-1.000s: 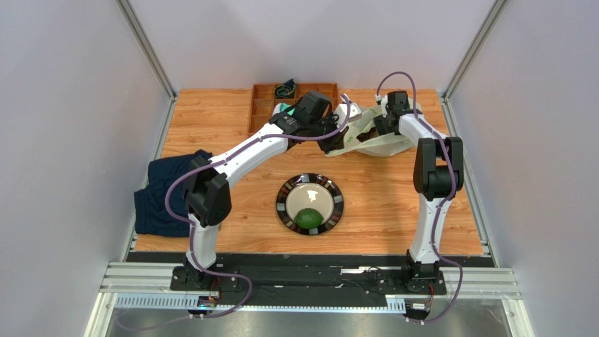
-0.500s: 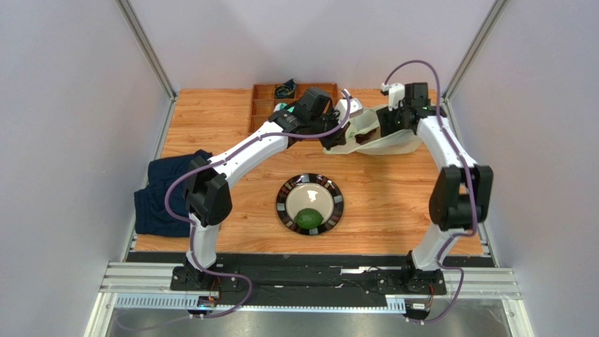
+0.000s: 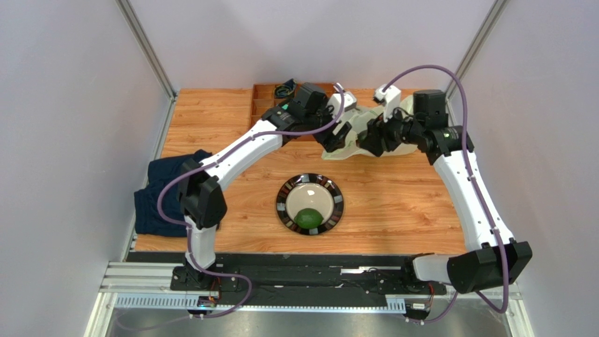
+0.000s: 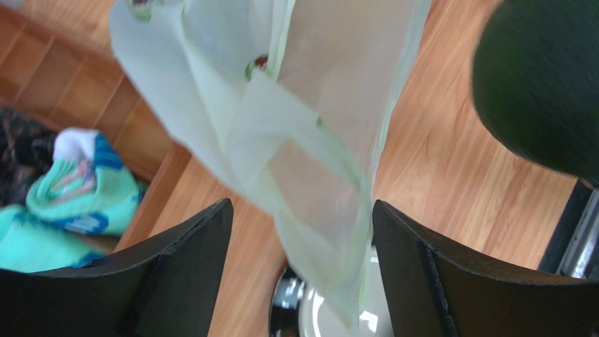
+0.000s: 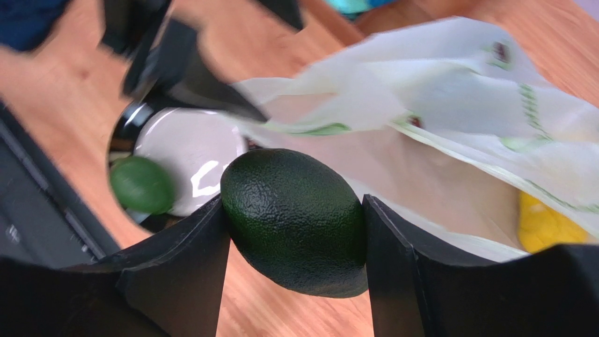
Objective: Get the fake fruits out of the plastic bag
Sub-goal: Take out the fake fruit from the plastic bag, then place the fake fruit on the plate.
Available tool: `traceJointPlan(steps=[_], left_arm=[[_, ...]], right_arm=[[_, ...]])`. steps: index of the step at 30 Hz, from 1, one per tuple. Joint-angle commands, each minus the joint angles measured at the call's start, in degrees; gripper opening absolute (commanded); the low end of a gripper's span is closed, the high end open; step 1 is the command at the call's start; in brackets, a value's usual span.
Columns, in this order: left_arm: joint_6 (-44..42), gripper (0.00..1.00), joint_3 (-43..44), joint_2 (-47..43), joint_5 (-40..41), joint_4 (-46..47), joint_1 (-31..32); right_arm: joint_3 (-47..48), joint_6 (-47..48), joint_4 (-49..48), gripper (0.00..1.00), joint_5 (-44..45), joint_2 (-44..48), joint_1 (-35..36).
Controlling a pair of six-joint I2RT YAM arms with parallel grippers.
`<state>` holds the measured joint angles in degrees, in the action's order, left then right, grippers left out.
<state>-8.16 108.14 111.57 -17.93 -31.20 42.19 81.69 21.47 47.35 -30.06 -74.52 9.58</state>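
The pale translucent plastic bag [image 3: 360, 121] lies at the back of the table, its mouth toward the plate. My right gripper [image 5: 294, 201] is shut on a dark green avocado [image 5: 295, 225], just outside the bag's mouth and above the wood. A yellow lemon [image 5: 545, 221] shows inside the bag [image 5: 450, 98]. A second green avocado [image 3: 307, 218] rests on the black-rimmed plate [image 3: 282, 203]. My left gripper [image 4: 301, 210] stands open, with loose bag film [image 4: 309, 140] hanging between its jaws, unpinched. The held avocado [image 4: 541, 77] shows at the upper right of the left wrist view.
A wooden compartment tray [image 3: 271, 102] at the back holds teal-and-white socks [image 4: 70, 189]. A dark navy cloth [image 3: 158, 196] lies at the table's left edge. Both arms crowd the back centre around the bag.
My left gripper has opened and let go of the bag film. My right gripper has lifted the dark avocado out of the bag, and its arm has swung out to the right.
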Motion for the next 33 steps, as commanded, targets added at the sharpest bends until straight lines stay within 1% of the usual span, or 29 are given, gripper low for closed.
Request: traceJointPlan(steps=[1, 2, 3, 4, 5, 6, 7, 9, 11, 16, 20, 22, 26, 30, 33], left_arm=[[3.0, 0.83, -7.2, -16.3, 4.0, -1.6, -4.5], [2.6, 0.83, -9.2, -18.6, 4.2, -1.5, -5.7], [2.2, 0.83, -12.7, -23.2, 4.6, -1.7, -6.3], [1.6, 0.83, -14.1, -25.2, 4.9, -1.8, -6.8], [1.3, 0.83, -15.5, -27.3, 5.3, -2.1, -7.4], [1.2, 0.83, -17.7, -31.0, 5.1, -2.9, -7.6], [0.6, 0.83, -18.9, -32.9, 4.9, -3.2, -7.7], [0.0, 0.83, -22.2, -38.0, 4.1, -3.7, -8.1], [0.1, 0.82, -24.0, -40.5, 2.0, -4.1, -9.4], [1.4, 0.8, -28.2, -45.9, -1.5, -4.1, -15.7], [3.6, 0.8, -31.5, -50.1, -5.8, -2.9, -20.4], [6.4, 0.79, -32.9, -51.2, -7.6, -2.4, -23.2], [7.9, 0.79, -36.6, -54.3, -11.5, -1.1, -25.5], [9.1, 0.79, -37.6, -55.1, -13.2, -1.1, -26.5], [9.0, 0.79, -37.1, -54.7, -13.7, -1.1, -26.5]], right_arm=[[0.1, 5.5, 7.5, 0.24, -2.1, 3.9, 8.8], [-1.4, 5.5, 8.1, 0.24, -1.5, 4.0, 12.6], [-2.0, 4.9, 7.9, 0.24, -0.3, 4.0, 14.6], [-2.3, 4.0, 7.1, 0.24, 0.3, 3.7, 18.1], [-2.5, 1.7, 6.5, 0.24, 1.4, 3.1, 19.8], [-2.3, 0.6, 5.7, 0.24, 2.2, 0.9, 21.4], [-1.9, -0.3, 4.4, 0.24, 3.1, -0.3, 24.7], [0.8, -1.2, 3.3, 0.24, 4.6, -3.4, 27.7], [3.3, -0.8, 1.3, 0.24, 7.5, -8.5, 31.6], [7.2, -2.8, -1.8, 0.24, 9.1, -21.7, 34.5], [9.3, -0.3, -3.1, 0.25, 11.8, -28.2, 36.7], [10.7, 1.0, -3.2, 0.25, 12.7, -30.2, 38.5], [12.3, 1.0, -4.3, 0.28, 14.1, -35.1, 41.4], [12.8, 2.3, -5.0, 0.29, 18.0, -38.5, 43.9], [11.3, 2.3, -5.4, 0.29, 20.6, -39.6, 43.9]])
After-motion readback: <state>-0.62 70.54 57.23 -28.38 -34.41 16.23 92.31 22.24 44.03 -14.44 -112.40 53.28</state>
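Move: The right hand already grips an avocado; the plate it is taken to lies about 19 cm to its left, 8 cm back and 26 cm below. The green fruit on the plate is some 18 cm left and 13 cm back of that hand, the plastic bag roughly 18 cm ahead and 5 cm right, 20 cm down. From the left hand, the plate is about 12 cm back, 6 cm left and 22 cm below. Right hand carries the avocado about 25 cm left and 20 down over the plate; left hand retreats leftward. ##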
